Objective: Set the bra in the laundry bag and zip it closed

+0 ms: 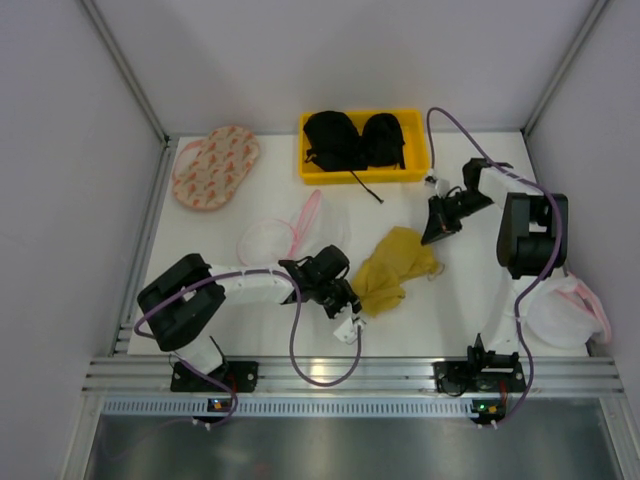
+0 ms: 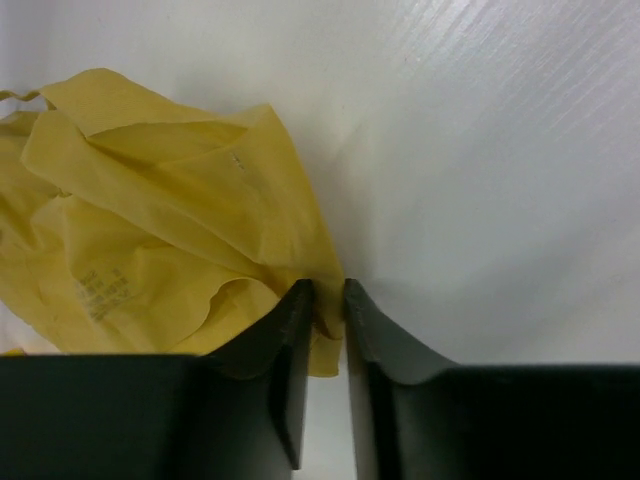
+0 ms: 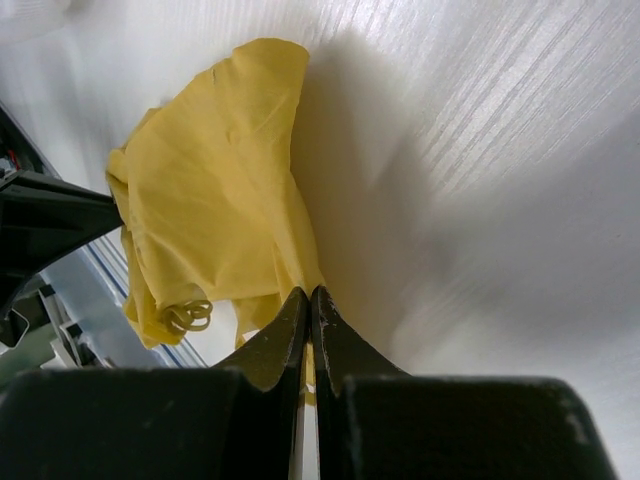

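The mustard-yellow bra (image 1: 392,268) lies crumpled in the middle of the table. My left gripper (image 1: 352,300) is at its near-left edge. In the left wrist view the left gripper (image 2: 325,290) has its jaws closed to a narrow gap on a fold of the bra (image 2: 150,220). My right gripper (image 1: 437,234) is at the bra's far-right corner. In the right wrist view the right gripper (image 3: 308,295) is shut on the bra (image 3: 220,180), with fabric pinched between the jaws. The laundry bag (image 1: 268,238), round white mesh with a pink rim, lies left of the bra, behind my left arm.
A yellow bin (image 1: 415,172) with black bras stands at the back centre. A larger oval pinkish bag (image 1: 215,165) lies at the back left. Another white mesh pouch with a pink rim (image 1: 562,312) lies at the right edge by my right arm.
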Robot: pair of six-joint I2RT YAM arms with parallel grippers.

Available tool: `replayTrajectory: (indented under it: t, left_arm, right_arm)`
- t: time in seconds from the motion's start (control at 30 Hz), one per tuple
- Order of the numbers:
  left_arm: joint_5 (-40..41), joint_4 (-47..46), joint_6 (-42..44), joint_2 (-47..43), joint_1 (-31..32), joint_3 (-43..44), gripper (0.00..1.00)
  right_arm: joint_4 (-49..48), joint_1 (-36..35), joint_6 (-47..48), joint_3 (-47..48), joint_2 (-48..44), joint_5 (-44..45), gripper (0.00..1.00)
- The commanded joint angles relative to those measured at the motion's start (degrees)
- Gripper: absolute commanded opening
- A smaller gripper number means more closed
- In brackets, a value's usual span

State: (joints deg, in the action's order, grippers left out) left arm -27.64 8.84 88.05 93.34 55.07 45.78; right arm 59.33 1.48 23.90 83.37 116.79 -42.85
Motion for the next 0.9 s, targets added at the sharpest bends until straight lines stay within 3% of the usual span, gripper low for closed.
replayTrajectory:
  t: [0.0, 0.13, 0.43, 0.67, 0.87]
  left_arm:
    - [-2.6, -2.9, -0.3, -1.6, 0.3, 1.3, 0.21]
    - [-4.7, -0.4, -4.0, -5.3, 0.9, 1.6, 0.00]
    - [-12.4, 22.9, -21.9, -9.3, 4.6, 14.6, 0.00]
    - [-10.3, 24.7, -41.4, -6.7, 4.7, 21.3, 0.00]
    - [-4.5, 24.6, -47.4, -1.2, 3.9, 29.4, 0.00]
  right_arm:
    - [-0.6, -1.0, 1.1, 1.5, -1.0, -1.5, 0.00]
    - [-0.5, -2.2, 1.7, 1.6, -1.7, -2.2, 0.00]
    - [0.0, -5.7, 2.4, 0.4, -5.0, -8.0, 0.00]
    - [3.6, -9.5, 6.6, -3.6, -7.3, -12.9, 0.00]
    - [7.3, -12.5, 11.3, -5.6, -6.3, -15.2, 0.00]
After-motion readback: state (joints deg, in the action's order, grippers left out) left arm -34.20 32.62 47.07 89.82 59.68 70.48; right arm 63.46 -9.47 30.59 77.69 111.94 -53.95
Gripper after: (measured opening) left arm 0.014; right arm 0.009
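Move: The bra lies on the table with its near left corner between the left hand's half-closed fingers, its middle about 6 cm ahead, 8 cm to the right and a centimetre or so lower. The right hand already holds its far right edge, the middle being some 7 cm back, 8 cm left and 2 cm below. The laundry bag lies about 15 cm ahead and 15 cm left of the left hand. The yellow bin is roughly 22 cm ahead and 14 cm left of the right hand. Up and slightly back goes the left hand, once its fingers have closed on the bra's near corner: about 12 cm of lift, with the fingers swinging back towards the base by some 30 degrees and drifting right. The right hand keeps its pinch and carries its edge left and back, rising a little and turning counter-clockwise, so the two grips draw together. ##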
